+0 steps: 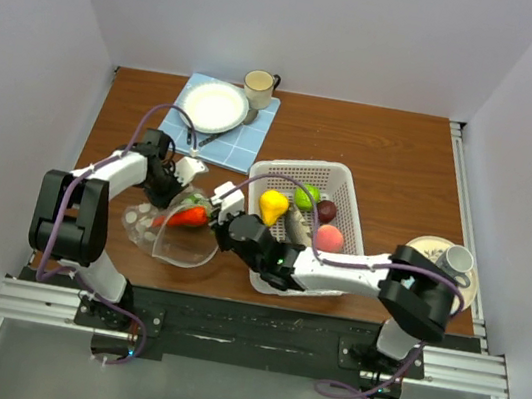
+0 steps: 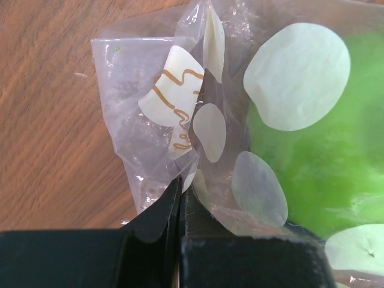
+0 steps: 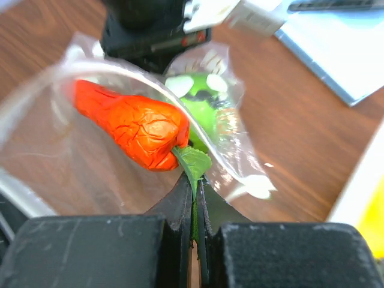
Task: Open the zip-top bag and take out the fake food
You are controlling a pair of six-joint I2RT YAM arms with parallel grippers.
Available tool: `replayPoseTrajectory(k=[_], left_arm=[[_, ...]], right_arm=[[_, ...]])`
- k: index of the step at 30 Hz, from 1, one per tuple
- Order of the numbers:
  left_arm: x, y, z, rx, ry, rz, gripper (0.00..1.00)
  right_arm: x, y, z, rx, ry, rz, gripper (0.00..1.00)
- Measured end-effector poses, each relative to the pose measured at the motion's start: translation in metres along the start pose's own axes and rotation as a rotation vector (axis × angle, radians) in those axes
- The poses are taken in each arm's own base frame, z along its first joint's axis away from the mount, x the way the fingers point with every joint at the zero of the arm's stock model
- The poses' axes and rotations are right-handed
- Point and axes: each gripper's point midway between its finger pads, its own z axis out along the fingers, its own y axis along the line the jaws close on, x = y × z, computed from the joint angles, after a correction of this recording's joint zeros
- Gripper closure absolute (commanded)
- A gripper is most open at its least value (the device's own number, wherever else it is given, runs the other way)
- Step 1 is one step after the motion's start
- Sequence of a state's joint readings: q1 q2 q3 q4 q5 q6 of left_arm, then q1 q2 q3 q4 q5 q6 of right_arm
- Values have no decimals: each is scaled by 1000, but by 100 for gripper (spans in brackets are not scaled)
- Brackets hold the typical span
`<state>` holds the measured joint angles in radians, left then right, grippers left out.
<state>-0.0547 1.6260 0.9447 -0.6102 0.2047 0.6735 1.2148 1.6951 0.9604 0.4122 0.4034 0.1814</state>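
The zip-top bag point(image 1: 179, 238), clear with white dots, lies open on the wooden table left of the white basket point(image 1: 302, 164). My left gripper point(image 2: 181, 191) is shut on a far edge of the bag point(image 2: 150, 78), and a green piece of fake food point(image 2: 336, 150) shows through the plastic. An orange-red carrot-like piece point(image 3: 135, 123) sits in the bag's mouth. My right gripper point(image 3: 195, 183) is shut on its green leaf point(image 3: 193, 162). In the top view the right gripper point(image 1: 215, 214) is at the bag's right side and the left gripper point(image 1: 180, 181) at its far side.
The basket holds a yellow pear point(image 1: 273, 205), a green fruit point(image 1: 307, 198), a maroon one point(image 1: 326, 210) and a pink one point(image 1: 330, 238). A white plate point(image 1: 215, 105) on a blue mat point(image 1: 244, 145) and a mug point(image 1: 259, 85) stand behind. A cup on a saucer point(image 1: 454, 260) is at the right edge.
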Motion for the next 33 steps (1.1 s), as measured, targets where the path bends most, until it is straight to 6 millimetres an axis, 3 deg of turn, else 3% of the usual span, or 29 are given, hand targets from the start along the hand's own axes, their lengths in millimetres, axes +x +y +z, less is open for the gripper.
replayPoseTrajectory(k=[6, 11, 14, 18, 22, 23, 24, 26, 27, 30, 33], left_arm=[[0, 0, 0, 1, 1, 0, 100], [0, 0, 0, 0, 2, 0, 100], [0, 0, 0, -1, 2, 0, 100], [0, 0, 0, -1, 2, 0, 100], [0, 0, 0, -1, 2, -1, 100], [0, 0, 0, 0, 3, -1, 100], [0, 0, -1, 3, 3, -2, 100], [-2, 0, -4, 7, 4, -4, 100], [-5, 0, -8, 8, -2, -6, 100], [-21, 4, -26, 2, -40, -4, 100], [-49, 9, -60, -19, -126, 0, 100]], right_arm=[[-6, -5, -26, 1, -19, 23, 100], [-4, -24, -50, 64, 19, -4, 100], [-15, -49, -78, 155, 20, -10, 100], [-29, -102, -134, 355, -20, 57, 100], [-24, -148, -180, 560, -50, 137, 98], [-19, -158, -188, 613, -49, 148, 92], [-12, -168, -195, 671, -40, 147, 70], [-2, -179, -198, 742, -17, 135, 50], [3, -183, -199, 779, 5, 115, 31], [16, -185, -189, 872, 93, 44, 9], [27, -181, -178, 931, 161, -14, 1]])
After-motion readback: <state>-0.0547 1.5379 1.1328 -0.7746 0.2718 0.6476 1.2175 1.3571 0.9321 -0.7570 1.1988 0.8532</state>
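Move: Some 21 cm to the right of the right hand and level with it fore and aft, about 10 cm lower, sits the middle of the basket; the carrot's leaves are already pinched in this hand. In the basket the pear is about 13 cm right and 4 cm ahead, the fish 20 cm right and level, the peach 28 cm right and 1 cm back, both about 10 cm below. For the left hand the basket's middle is roughly 36 cm to the right, nearly level fore and aft. Sweeping right from the bag to over the basket, the right hand carries the carrot by its leaves some 26 cm, arching up about 7 cm and turning roughly 50 degrees clockwise, then sinks about 5 cm as the fingers open wide and let go. The left hand holds still on the bag's edge, then near the end lifts it about 7 cm and slightly forward, still pinching. ##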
